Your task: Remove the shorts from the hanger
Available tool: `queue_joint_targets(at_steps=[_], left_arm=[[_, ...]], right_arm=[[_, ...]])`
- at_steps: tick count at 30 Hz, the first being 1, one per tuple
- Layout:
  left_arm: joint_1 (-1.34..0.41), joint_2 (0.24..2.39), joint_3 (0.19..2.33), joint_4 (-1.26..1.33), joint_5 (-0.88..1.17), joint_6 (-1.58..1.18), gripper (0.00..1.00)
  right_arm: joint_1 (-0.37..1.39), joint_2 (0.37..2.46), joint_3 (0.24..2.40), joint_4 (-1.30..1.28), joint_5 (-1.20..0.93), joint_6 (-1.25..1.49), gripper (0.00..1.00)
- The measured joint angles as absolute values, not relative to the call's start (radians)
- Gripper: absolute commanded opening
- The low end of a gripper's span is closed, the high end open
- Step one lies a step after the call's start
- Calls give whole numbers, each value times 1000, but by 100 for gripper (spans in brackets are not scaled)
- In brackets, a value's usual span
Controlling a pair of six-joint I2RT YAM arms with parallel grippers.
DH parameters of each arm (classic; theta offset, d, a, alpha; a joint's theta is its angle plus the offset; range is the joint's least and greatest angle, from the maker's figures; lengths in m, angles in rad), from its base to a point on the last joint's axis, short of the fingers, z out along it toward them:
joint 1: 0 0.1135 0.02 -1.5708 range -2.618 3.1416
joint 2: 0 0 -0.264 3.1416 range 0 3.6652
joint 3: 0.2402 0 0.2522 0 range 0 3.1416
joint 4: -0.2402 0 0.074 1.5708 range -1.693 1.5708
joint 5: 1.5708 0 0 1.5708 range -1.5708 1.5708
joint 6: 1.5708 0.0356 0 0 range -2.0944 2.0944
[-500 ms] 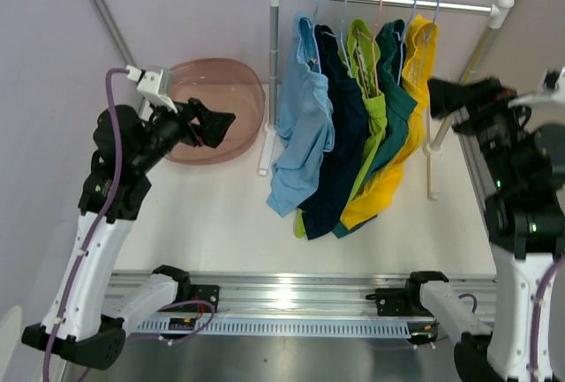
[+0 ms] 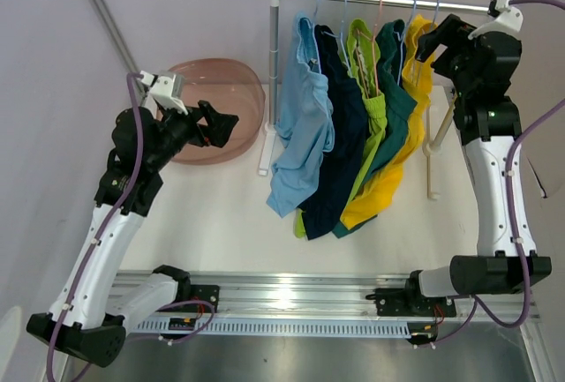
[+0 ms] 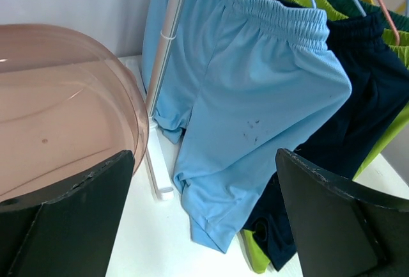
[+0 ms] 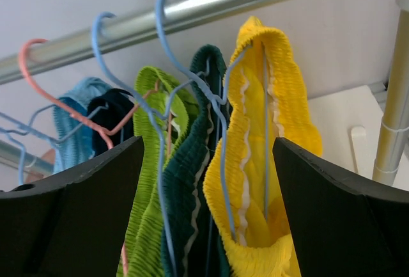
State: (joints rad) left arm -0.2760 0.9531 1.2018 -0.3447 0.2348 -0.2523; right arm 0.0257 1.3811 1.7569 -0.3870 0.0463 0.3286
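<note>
Five shorts hang side by side on wire hangers from a metal rail point(image 2: 388, 0): light blue point(image 2: 300, 126), navy point(image 2: 344, 135), lime green point(image 2: 369, 73), dark teal point(image 2: 397, 91) and yellow point(image 2: 417, 82). My right gripper point(image 2: 433, 42) is open and empty, high up beside the yellow shorts' waistband. In the right wrist view the yellow shorts point(image 4: 275, 130) and their blue hanger lie between my open fingers, apart from them. My left gripper point(image 2: 225, 126) is open and empty, left of the rack. It faces the light blue shorts point(image 3: 255, 98) from a distance.
A pink translucent bowl point(image 2: 216, 108) sits on the white table left of the rack, well below my left gripper; it also shows in the left wrist view point(image 3: 57, 98). White rack posts stand at the left point(image 2: 272, 73) and right point(image 2: 437, 144).
My right arm has lowered and swung in toward the rail, bringing its gripper to the top of the yellow shorts. My left arm has barely moved. The shorts hang as before.
</note>
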Motion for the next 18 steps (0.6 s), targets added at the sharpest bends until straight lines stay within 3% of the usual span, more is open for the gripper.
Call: queue_joint_targets(at_steps=[18], left_arm=[[-276, 987, 1174, -299, 239, -252, 99]], right_arm=[[49, 1556, 1763, -353, 127, 316, 65]])
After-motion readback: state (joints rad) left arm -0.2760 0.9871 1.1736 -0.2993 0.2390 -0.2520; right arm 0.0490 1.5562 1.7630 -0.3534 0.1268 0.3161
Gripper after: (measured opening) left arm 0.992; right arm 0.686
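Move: The waistband of the yellow shorts hangs about 10 cm ahead of the right gripper, some 3 cm to its right and 7 cm lower. The dark green shorts' waistband is level with it but about 4 cm to the gripper's left, and the lime shorts lie 8 cm left. The rod runs about 14 cm straight ahead and 8 cm above the gripper. From the left gripper the yellow shorts are roughly 48 cm right, 20 cm ahead and slightly higher. Lower the right gripper about 6.5 cm while reaching about 6 cm forward, under the level of the rod towards the near part of the yellow shorts' waistband and its blue hanger arm. Steepen the descent as you go, tip the fingers down a little, and narrow them from nearly wide open to about two thirds, without shutting. ##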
